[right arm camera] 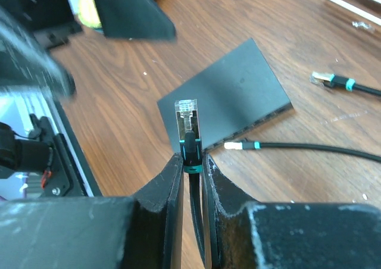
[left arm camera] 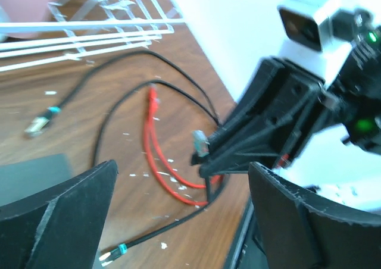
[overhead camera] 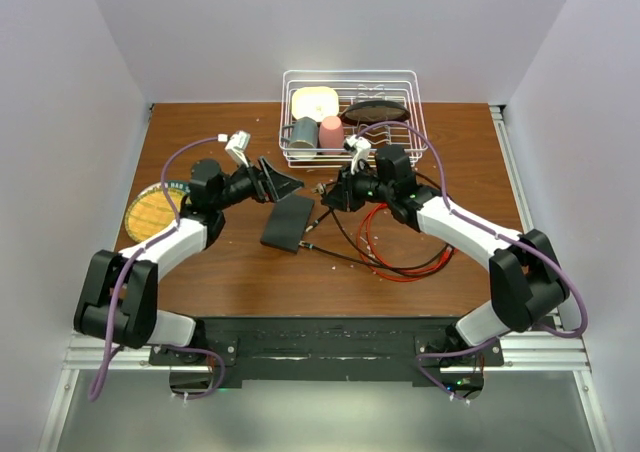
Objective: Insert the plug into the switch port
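The switch (overhead camera: 288,222) is a flat black box lying on the wooden table between my two grippers; it also shows in the right wrist view (right arm camera: 229,96), with its socket edge facing lower right. My right gripper (overhead camera: 335,190) (right arm camera: 191,159) is shut on a black cable just behind its clear plug (right arm camera: 186,123), held above the table short of the switch. My left gripper (overhead camera: 275,182) (left arm camera: 183,171) is open and empty, just left of the switch's far end. The held plug (left arm camera: 200,143) shows in the left wrist view too.
A white wire rack (overhead camera: 410,92) with dishes stands at the back. A round yellow disc (overhead camera: 152,215) lies at the left. Red cable loops (overhead camera: 385,257) and black cables lie right of the switch. Loose plugs lie by the socket edge (right arm camera: 235,144) and further off (right arm camera: 324,77).
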You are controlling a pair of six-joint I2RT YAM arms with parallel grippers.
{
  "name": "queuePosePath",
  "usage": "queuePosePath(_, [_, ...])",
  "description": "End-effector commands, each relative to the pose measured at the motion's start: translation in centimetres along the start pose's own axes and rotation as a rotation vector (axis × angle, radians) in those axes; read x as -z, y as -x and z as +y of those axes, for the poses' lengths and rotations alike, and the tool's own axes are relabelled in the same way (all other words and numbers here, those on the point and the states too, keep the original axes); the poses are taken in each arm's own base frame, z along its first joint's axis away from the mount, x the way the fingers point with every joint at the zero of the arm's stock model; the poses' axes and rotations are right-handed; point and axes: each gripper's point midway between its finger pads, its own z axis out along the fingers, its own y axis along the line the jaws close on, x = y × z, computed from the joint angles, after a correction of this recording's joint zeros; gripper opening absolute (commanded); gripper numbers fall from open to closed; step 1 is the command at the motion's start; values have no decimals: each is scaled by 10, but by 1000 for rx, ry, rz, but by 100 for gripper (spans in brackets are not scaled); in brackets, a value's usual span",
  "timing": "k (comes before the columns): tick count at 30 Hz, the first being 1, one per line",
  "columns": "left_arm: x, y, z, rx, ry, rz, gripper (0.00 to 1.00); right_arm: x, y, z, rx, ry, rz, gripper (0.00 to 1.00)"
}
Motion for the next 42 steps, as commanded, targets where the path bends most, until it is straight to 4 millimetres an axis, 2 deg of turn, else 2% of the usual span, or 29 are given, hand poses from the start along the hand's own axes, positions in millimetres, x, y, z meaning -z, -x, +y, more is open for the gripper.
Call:
queuePosePath(1, [10, 13, 25, -60, 171, -38, 99, 0, -8, -6, 37, -53, 33, 0])
queuePosePath(6, [23, 13, 72, -57, 447, -9, 100, -6, -23, -14, 49, -106, 87, 0])
queuePosePath(10, [30, 4, 97, -59, 564, 44, 100, -16, -37, -22, 60, -165, 140, 0])
queuePosePath(12, [31, -5, 106, -47, 590, 75, 100, -23, -54, -31, 58, -213, 199, 0])
queuePosePath(13, [31, -8, 108, -41, 594, 83, 100, -26, -53, -33, 56, -223, 204, 0])
queuePosePath(15, [31, -14, 111, -27, 593, 101, 100, -33, -66, -40, 40, -242, 247, 0])
queuePosePath(20, [32, -24, 116, -16, 601, 123, 100, -48, -81, -44, 35, -252, 291, 0])
queuePosePath(24, [34, -31, 122, -11, 612, 144, 100, -58, -100, -44, 72, -253, 350, 0])
queuePosePath(28, [33, -36, 125, 1, 612, 161, 100, -59, -115, -45, 88, -257, 394, 0])
queuePosePath(42, [29, -47, 136, 30, 622, 201, 100, -54, -144, -46, 211, -273, 574, 0])
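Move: The right hand keeps its grip on the plug; the switch lies about 10 cm to its left, 2 cm ahead and some 17 cm below. A loose plug lies beside the port side, level with this hand and 4 cm left; a second plug sits at the near port corner, 4 cm back and 6 cm left. A far plug lies 9 cm ahead. From the left hand the switch is about 3 cm left, level fore and aft, 20 cm below. Lower the right gripper about 15 cm, easing back some 3 cm late on, and tip its fingers some 30 degrees more steeply down, bringing the still-pinched plug to the port side of the switch. Meanwhile, take the open left gripper down about 14 cm and 7 cm left, away from the held plug and down towards the switch, tipping its fingers down and turning counter-clockwise. ##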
